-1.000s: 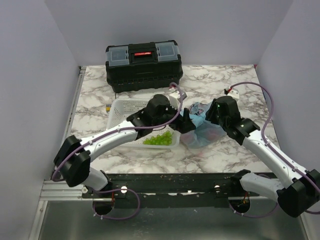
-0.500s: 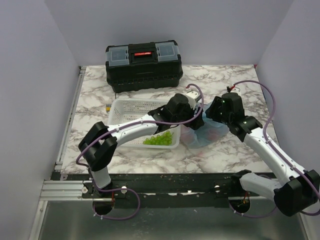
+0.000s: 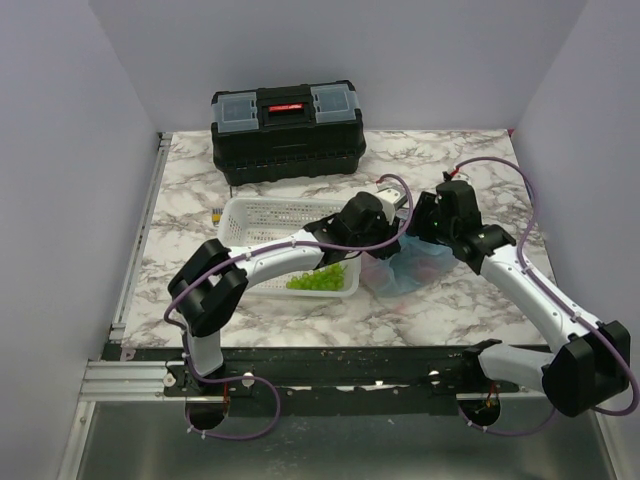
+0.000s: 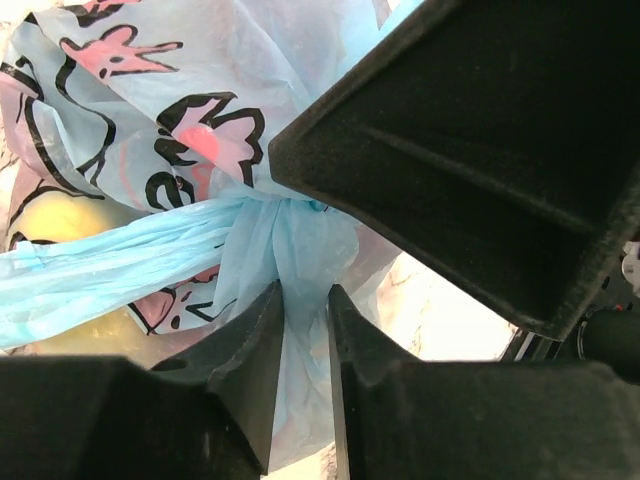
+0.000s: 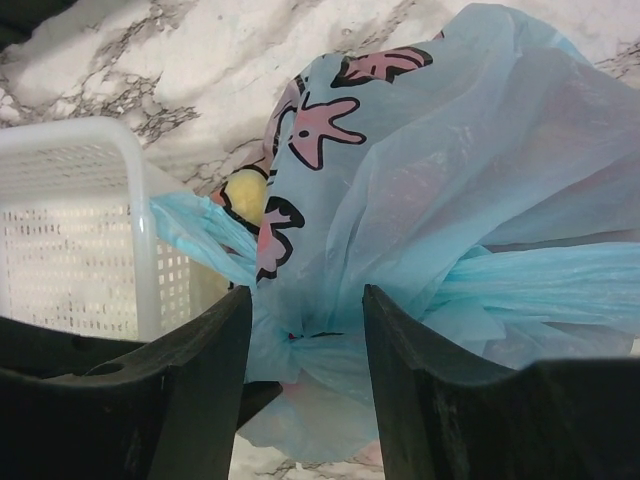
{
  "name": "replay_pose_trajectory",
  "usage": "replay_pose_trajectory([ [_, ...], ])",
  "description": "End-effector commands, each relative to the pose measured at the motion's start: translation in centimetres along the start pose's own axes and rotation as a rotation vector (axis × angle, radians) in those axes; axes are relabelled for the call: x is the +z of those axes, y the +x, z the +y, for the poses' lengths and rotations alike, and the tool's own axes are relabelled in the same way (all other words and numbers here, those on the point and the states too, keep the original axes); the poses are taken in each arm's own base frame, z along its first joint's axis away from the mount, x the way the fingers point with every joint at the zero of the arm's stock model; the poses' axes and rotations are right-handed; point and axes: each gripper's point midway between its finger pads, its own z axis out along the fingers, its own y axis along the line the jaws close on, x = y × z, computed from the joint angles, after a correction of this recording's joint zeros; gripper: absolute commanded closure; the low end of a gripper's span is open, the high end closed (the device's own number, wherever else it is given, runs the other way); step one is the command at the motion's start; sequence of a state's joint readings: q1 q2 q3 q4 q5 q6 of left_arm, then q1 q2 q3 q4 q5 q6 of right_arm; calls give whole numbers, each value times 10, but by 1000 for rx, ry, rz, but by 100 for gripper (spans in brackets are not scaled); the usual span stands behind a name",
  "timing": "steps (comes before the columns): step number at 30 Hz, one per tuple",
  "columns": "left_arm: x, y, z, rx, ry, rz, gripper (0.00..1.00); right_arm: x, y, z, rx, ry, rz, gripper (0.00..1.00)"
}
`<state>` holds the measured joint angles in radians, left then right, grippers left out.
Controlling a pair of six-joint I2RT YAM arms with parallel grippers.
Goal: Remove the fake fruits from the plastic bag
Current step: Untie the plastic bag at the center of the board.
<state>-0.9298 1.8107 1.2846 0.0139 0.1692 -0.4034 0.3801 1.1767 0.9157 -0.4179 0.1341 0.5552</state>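
Note:
The plastic bag (image 3: 410, 268), thin light blue with pink and black print, lies tied up on the marble just right of the white basket (image 3: 260, 212). One yellow fake fruit (image 4: 60, 215) shows through the film; it also shows as the yellow fruit (image 5: 245, 192) by the basket wall. The other fruits are hidden inside. My left gripper (image 3: 393, 238) reaches across the basket, and in its wrist view the left gripper (image 4: 305, 292) is pinched on a gathered strip of the bag (image 4: 200, 100). My right gripper (image 3: 420, 232) hangs over the bag's top. The right gripper (image 5: 305, 300) is open, straddling the knotted neck of the bag (image 5: 450, 150).
The basket (image 5: 70, 230) holds a pale green grape cluster (image 3: 318, 279) at its near right. A black toolbox (image 3: 287, 135) stands at the back of the marble table. The right gripper's black body (image 4: 460, 150) sits close above the left fingers.
My left arm has stretched right from over the basket to the bag, and its jaws have closed on the film. The right gripper has shifted slightly back and left.

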Motion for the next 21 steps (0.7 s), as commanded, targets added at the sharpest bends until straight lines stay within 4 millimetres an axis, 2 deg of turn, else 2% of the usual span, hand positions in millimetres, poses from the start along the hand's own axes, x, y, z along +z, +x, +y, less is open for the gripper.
replay_pose_trajectory([
  [1, 0, -5, -8, 15, 31, -16, 87, 1, -7, 5, -26, -16, -6, 47],
  [4, -3, -5, -10, 15, 39, -25, 100, 3, -3, 8, -53, -39, 12, 46],
  [18, -12, -6, -20, -3, 87, -43, 100, 17, 17, 0, -107, -27, 48, 43],
  [19, -12, -6, -21, -6, 92, -43, 100, 18, 17, -3, -104, -12, 40, 44],
  [21, -13, -6, -23, -13, 103, -44, 100, 20, 14, -8, -95, 19, 23, 53],
])
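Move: The knot of the bag is only about 4 cm off the left fingertips: roughly 3 cm to their right, 2 cm ahead and 2 cm below, with its gathered plastic already running between them. For the right hand the knot is some 3 cm below, a centimetre back and a centimetre left; a yellow fruit in the bag shows about 8 cm ahead of that hand, 4 cm left and 7 cm lower. The basket's middle lies level with the left hand, some 22 cm to its left and 8 cm lower. The left fingers close the rest of the way, pinching the gathered blue plastic on their side of the knot, while the left hand stays almost in place, settling less than a centimetre. Meanwhile the right hand sinks about 2 cm towards the knot, its fingers staying half open on either side of it, and the wrist turns only some 5 degrees counter-clockwise. ##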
